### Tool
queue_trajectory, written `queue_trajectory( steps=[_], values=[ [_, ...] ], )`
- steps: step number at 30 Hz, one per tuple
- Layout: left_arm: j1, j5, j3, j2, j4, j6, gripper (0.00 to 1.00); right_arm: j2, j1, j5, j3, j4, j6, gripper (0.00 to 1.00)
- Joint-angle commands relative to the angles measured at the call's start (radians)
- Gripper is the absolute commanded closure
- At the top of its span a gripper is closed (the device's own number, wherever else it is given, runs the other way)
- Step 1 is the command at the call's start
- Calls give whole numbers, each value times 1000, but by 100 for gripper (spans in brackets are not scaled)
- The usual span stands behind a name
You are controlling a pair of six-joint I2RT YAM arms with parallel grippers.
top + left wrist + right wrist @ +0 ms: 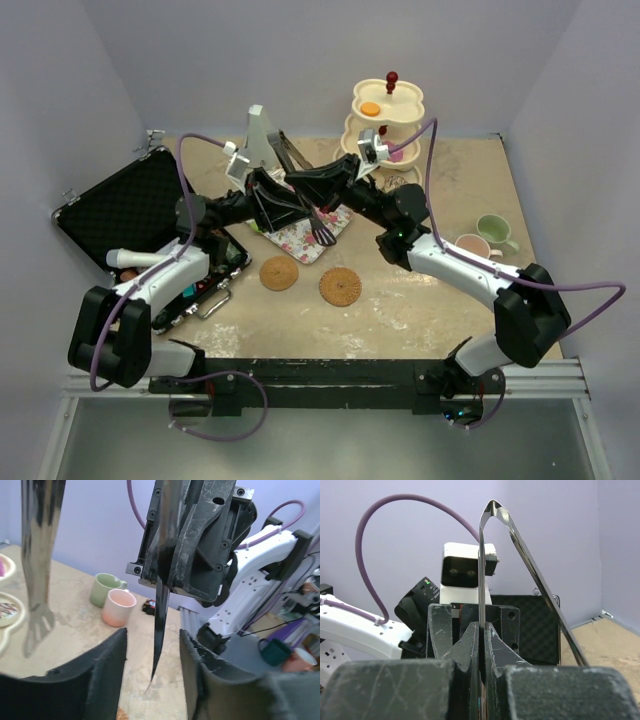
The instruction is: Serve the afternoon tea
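Metal tongs (300, 165) hang over the middle of the table, hinge up. My right gripper (481, 630) is shut on one tong arm (480, 570); the other arm (540, 585) splays free. My left gripper (152, 632) is open, and the gripped dark tong arm (161, 605) passes between its fingers (112, 660) with a gap on each side. The free tong arm (39, 580) hangs to the back. The cream three-tier stand (410, 100) with a red knob (391, 77) stands at the back and carries an orange disc (370, 108). A pink mug (470, 245) and a green mug (494, 230) sit on the right. Two woven coasters (279, 273) (340, 286) lie in front.
An open black case (125, 210) lies at the left, under my left arm. A grey pyramid-shaped object (258, 135) stands behind the grippers. A floral mat (300, 240) lies beneath the tongs. Walls close in the table on three sides.
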Motion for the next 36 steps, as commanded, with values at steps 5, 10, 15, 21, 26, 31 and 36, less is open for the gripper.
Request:
queue_trajectory(
  steps=[5, 10, 15, 21, 26, 31, 36],
  values=[
    [-12, 35, -20, 56, 286, -166, 83, -12, 4, -11, -9, 75, 12, 100],
    [-13, 51, 0, 50, 185, -122, 100, -25, 4, -1, 0, -15, -32, 98],
    [-13, 108, 62, 57, -16, -7, 100, -97, -28, 27, 60, -273, -153, 41],
    [-13, 173, 105, 50, -126, 68, 100, -159, -161, -186, 101, -483, -250, 14],
    [-21, 212, 174, 24, -399, 251, 100, -157, -282, -430, 115, -552, -279, 1],
    [-36, 295, 204, -10, -521, 362, 100, -142, -283, -524, 146, -600, -360, 2],
    [-67, 381, 207, -36, -527, 374, 100, -154, -283, -594, 159, -543, -360, 1]
  ],
)
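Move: The tongs, upright and still held by the right fingers, stand with one arm between the half-open left fingers; their middle is about 2 cm ahead of the left hand and 3 cm above it. The floral tray is some 7 cm ahead, 3 cm left and 30 cm below; one coaster is 5 cm back and 6 cm left. From the right hand, the left fingers are about 3 cm back, 6 cm below and level sideways. Left fingers shut on the tongs and sink about 3 cm; right fingers open and withdraw some 7 cm rightward. ##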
